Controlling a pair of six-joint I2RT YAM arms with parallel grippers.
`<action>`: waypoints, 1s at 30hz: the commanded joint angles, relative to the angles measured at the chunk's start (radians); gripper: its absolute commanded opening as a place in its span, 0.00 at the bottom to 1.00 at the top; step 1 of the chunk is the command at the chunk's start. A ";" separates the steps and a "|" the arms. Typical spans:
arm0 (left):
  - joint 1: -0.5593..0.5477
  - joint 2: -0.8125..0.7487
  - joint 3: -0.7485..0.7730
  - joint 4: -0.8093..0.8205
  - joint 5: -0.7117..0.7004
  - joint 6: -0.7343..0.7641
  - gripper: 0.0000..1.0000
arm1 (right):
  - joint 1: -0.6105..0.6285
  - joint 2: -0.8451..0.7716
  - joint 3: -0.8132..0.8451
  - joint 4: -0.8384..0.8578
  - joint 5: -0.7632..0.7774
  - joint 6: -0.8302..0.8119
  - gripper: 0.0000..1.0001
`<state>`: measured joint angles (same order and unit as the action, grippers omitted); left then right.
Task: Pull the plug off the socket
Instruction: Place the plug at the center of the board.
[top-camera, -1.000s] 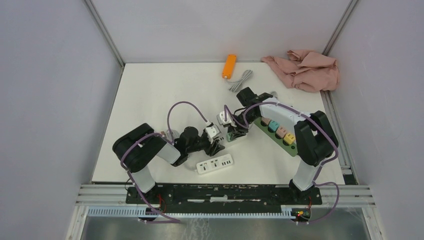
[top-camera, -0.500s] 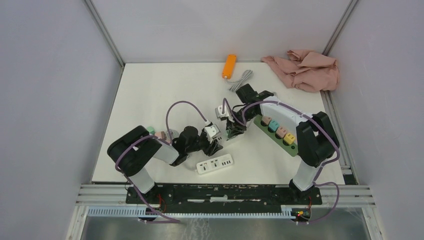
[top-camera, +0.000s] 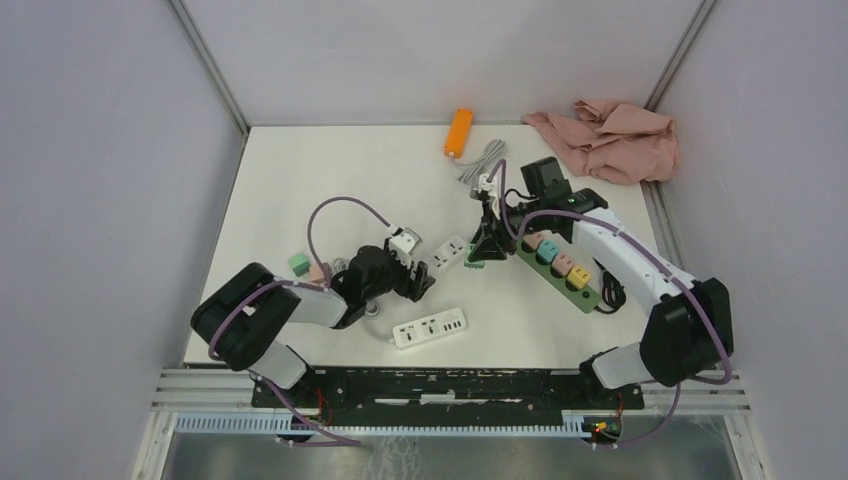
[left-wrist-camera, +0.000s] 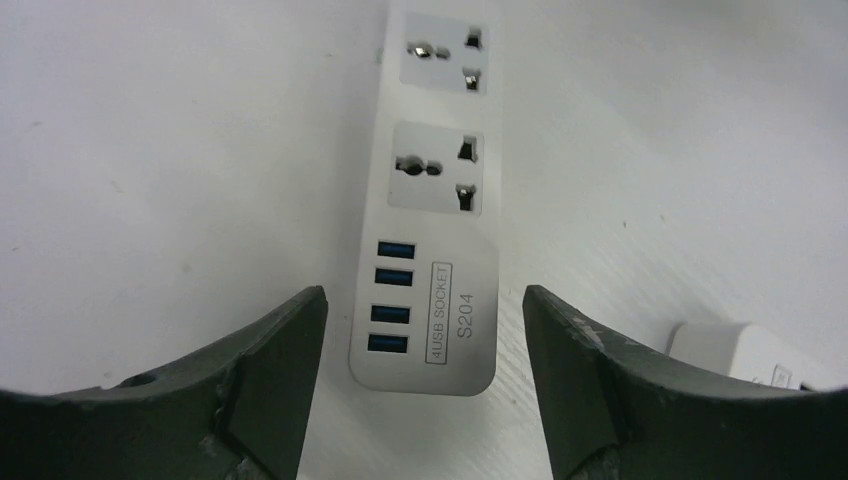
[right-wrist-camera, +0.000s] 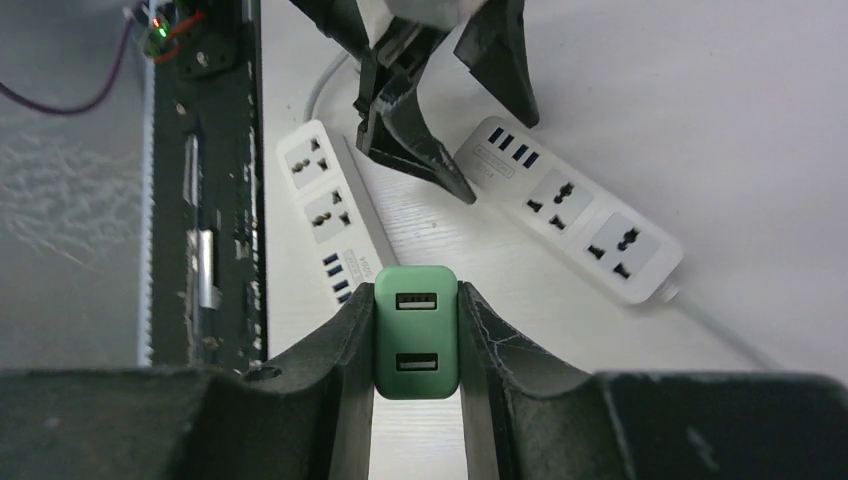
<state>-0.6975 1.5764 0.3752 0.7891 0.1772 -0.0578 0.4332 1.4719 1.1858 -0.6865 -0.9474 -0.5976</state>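
The green two-port USB plug (right-wrist-camera: 416, 335) is clamped between the fingers of my right gripper (right-wrist-camera: 416, 300), which is shut on it and holds it in the air. In the top view the plug (top-camera: 473, 266) hangs just right of the white socket strip (top-camera: 450, 252), apart from it. The strip (left-wrist-camera: 430, 250) lies flat with both outlets bare. My left gripper (left-wrist-camera: 425, 340) is open, its fingers standing either side of the strip's USB end without touching it. From above, the left gripper (top-camera: 424, 273) sits at the strip's near-left end.
A second white power strip (top-camera: 430, 328) lies near the front edge. A green strip (top-camera: 590, 297) carrying several coloured plugs lies to the right. An orange strip (top-camera: 459, 132) and a pink cloth (top-camera: 610, 135) are at the back. Two small plugs (top-camera: 298, 264) sit left.
The right gripper has pulled the green plug out of the white strip and lifted it up. The left gripper has opened and let go of the strip, drawing slightly left.
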 joint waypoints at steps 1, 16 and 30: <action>0.013 -0.161 0.034 -0.145 -0.112 -0.165 0.83 | -0.036 -0.120 -0.117 0.285 -0.090 0.519 0.00; 0.020 -0.600 0.075 -0.439 -0.016 -0.592 0.98 | -0.135 -0.108 -0.291 0.626 -0.032 1.271 0.04; -0.286 -0.536 0.329 -0.781 -0.429 -0.579 0.95 | -0.136 -0.010 -0.252 0.539 -0.015 1.248 0.09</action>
<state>-0.8753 0.9562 0.5488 0.1467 -0.0177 -0.6434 0.2985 1.4555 0.8860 -0.1604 -0.9554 0.6399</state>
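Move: The green plug is already held in the right fingers, over the white strips. From the left gripper it is about 8 cm to the right, 2 cm back and some 14 cm up. The pulled-off white strip is centred about 4 cm ahead and 4 cm right of the left gripper, 1 cm lower; the nearer white strip is 10 cm straight back and 2 cm lower. Lift the left gripper about 15 cm off the freed strip, opening it wide and rolling it some 30 degrees, then draw it back about 6 cm as it comes up beside the plug. Meanwhile keep the right grip and roll that wrist about 60 degrees, swinging the prongs from downward to face back towards the base; let that hand dip back, then forward, rising slightly before settling about 2 cm lower. ##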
